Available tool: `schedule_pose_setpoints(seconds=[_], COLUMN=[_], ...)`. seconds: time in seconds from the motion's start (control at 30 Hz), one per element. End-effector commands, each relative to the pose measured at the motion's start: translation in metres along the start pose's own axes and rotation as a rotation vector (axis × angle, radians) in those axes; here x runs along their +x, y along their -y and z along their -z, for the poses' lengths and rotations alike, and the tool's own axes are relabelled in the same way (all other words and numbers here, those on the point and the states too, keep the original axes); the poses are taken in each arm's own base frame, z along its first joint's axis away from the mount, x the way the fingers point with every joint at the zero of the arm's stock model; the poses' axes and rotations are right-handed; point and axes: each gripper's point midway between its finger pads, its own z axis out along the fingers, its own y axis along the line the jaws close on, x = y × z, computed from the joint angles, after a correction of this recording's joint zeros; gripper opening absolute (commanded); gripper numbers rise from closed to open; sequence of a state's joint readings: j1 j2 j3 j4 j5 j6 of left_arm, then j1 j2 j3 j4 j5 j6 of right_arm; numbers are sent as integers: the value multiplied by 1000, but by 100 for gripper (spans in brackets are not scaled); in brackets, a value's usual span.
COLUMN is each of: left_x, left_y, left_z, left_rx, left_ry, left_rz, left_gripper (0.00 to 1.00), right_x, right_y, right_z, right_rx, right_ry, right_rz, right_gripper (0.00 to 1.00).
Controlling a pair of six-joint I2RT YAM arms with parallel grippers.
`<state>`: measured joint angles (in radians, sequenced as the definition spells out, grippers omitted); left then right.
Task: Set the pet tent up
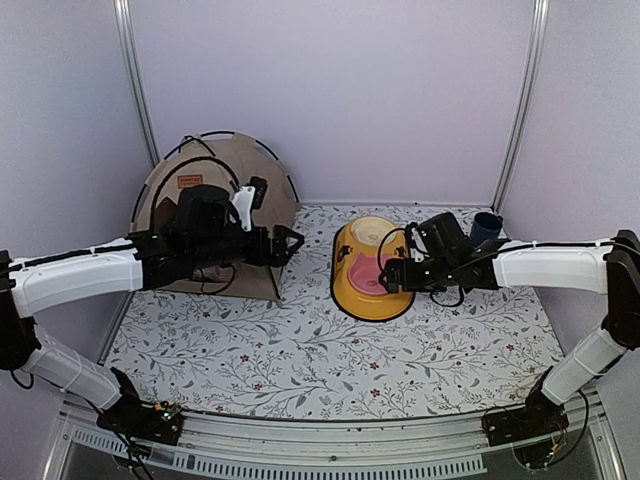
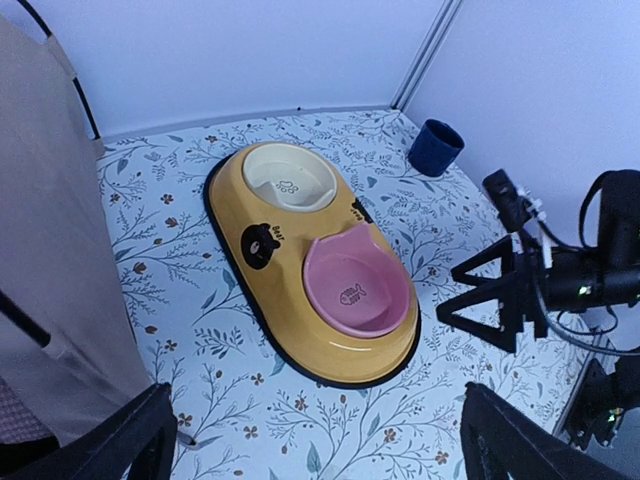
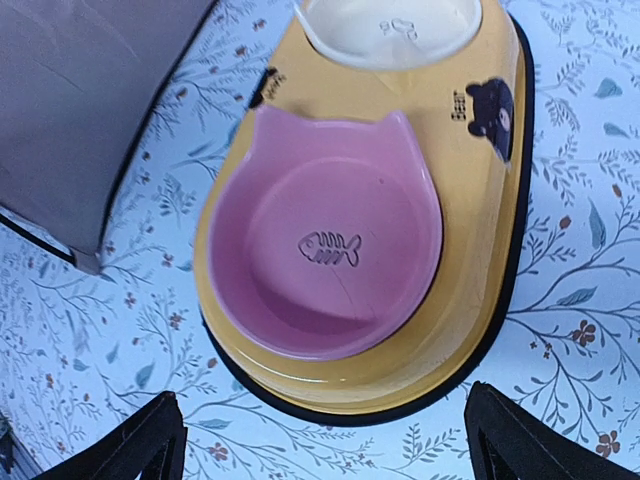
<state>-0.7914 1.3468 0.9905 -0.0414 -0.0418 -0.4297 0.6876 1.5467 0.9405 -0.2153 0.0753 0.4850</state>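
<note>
The pet tent stands at the back left, tan fabric with thin black poles and a small brown label. My left arm crosses in front of it. My left gripper is open and empty just right of the tent's front corner, pointing toward the yellow stand. In the left wrist view the tent's fabric fills the left edge. My right gripper is open and empty, above the near end of the yellow bowl stand. The right wrist view shows the tent's corner at the upper left.
The yellow oval bowl stand holds a pink bowl and a cream bowl. A dark blue cup stands at the back right by the wall. The floral cloth covers the table.
</note>
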Motion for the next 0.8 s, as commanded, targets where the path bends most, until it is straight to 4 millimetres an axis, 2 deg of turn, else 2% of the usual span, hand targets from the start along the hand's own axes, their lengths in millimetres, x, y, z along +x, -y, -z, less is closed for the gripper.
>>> schedule_pose_setpoints(seconds=[0.0, 0.1, 0.33, 0.43, 0.57, 0.77], left_x=[-3, 2, 20, 24, 31, 33], left_y=[-21, -41, -73, -90, -123, -143], left_z=[19, 30, 47, 54, 72, 80], left_rx=[-85, -155, -243, -307, -480, -521], left_ry=[57, 63, 58, 59, 89, 133], left_rz=[17, 56, 134, 170, 262, 233], left_gripper=[99, 99, 99, 99, 99, 99], right_x=[-29, -43, -80, -88, -91, -100], right_y=[-3, 14, 72, 85, 84, 97], right_z=[29, 43, 98, 115, 120, 111], right_rx=[-54, -39, 82, 106, 109, 229], right_ry=[133, 187, 430, 515, 572, 583], right_rz=[-17, -57, -167, -185, -79, 44], right_gripper=[99, 99, 99, 99, 99, 99])
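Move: The pink bowl in the yellow tray sits about 7 cm ahead, 4 cm left and 8 cm below the right hand; the cream bowl is 14 cm beyond it, and the blue mug some 22 cm ahead and 24 cm right of that hand. From the left hand the pink bowl is roughly 10 cm ahead, 20 cm right and 22 cm down, the tent's middle some 14 cm ahead, 20 cm left and 9 cm lower. Both open hands leave the pink bowl: right 12 cm rightward and 11 up, left 14 cm leftward. ##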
